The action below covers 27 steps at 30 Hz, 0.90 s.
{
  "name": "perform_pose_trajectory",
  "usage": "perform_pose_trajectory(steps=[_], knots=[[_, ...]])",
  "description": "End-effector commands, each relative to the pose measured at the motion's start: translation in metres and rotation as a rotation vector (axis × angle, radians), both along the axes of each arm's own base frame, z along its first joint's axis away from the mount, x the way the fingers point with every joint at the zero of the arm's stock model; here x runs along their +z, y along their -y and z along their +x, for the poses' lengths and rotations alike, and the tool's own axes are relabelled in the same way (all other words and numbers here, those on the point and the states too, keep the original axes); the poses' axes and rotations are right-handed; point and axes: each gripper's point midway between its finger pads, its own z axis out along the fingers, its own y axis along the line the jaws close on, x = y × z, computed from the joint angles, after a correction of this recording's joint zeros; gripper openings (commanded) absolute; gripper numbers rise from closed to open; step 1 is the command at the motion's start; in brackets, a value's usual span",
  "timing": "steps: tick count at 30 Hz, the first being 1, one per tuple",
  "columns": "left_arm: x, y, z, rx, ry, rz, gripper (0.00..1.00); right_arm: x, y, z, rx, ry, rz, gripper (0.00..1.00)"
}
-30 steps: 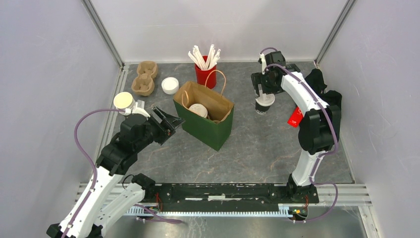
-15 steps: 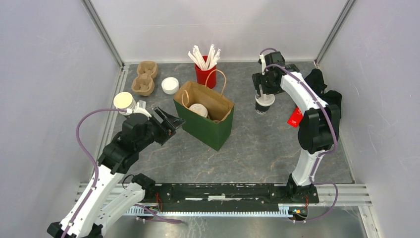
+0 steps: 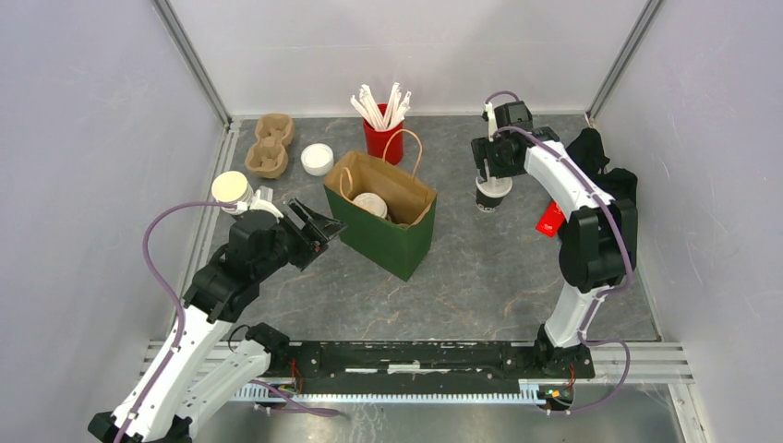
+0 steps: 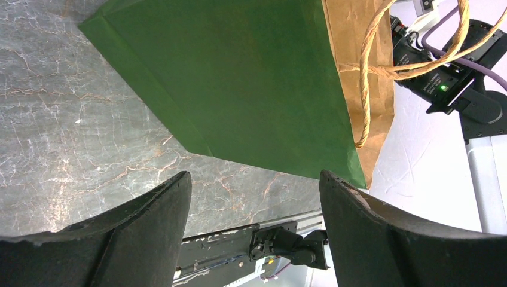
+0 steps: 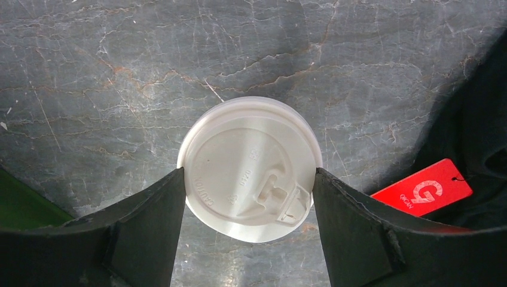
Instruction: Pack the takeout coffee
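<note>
One takeout coffee, a black cup with a white sip lid, stands on the table right of the green paper bag. My right gripper reaches down over it, and in the right wrist view both fingers of the right gripper press against opposite edges of the lid. A second lidded cup sits inside the bag. My left gripper hovers open just left of the bag, nothing between its fingers; the bag's green side fills the left wrist view.
A red holder of white sticks stands behind the bag. Brown cup carriers, a stack of white lids and a stack of lidless cups sit at the left. A red tag lies by the right arm.
The right gripper's fingers have come in onto the lidded cup. The right arm has stayed in place. The left arm has not moved.
</note>
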Motion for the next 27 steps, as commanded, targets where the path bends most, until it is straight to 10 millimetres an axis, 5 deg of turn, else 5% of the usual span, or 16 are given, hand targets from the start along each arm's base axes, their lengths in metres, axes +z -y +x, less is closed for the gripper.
perform_pose_trajectory(steps=[1,13,27], knots=[[0.007,0.001,0.003,-0.033,0.058,0.027,0.84,-0.05,0.02,-0.031,-0.003,-0.173,-0.102,0.78],[0.028,-0.004,0.008,-0.038,0.096,0.09,0.86,-0.005,0.003,-0.01,0.018,-0.061,-0.015,0.8],[0.111,-0.026,0.045,-0.015,0.185,0.376,0.88,0.052,-0.017,-0.01,0.067,0.081,0.111,0.79]])
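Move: The green bag the held coffee cup is going to has its middle about 25 cm left of the right hand and 8 cm nearer the base, at about the hand's height; the red straw holder stands some 25 cm left and 11 cm ahead, and the red card 14 cm right and 3 cm back, on the table. For the empty left hand the bag is roughly 12 cm ahead, 13 cm right and 12 cm lower. The lidded coffee cup stays pinched across its lid rim by the right gripper, which starts a slow creep up, back and to the left towards the bag, only about 1 cm each way. After a short wait, the empty left hand rises about 9 cm with a little forward reach, away from the bag, fingers wide open, wrist tilting some 15 degrees as its left side lifts. ##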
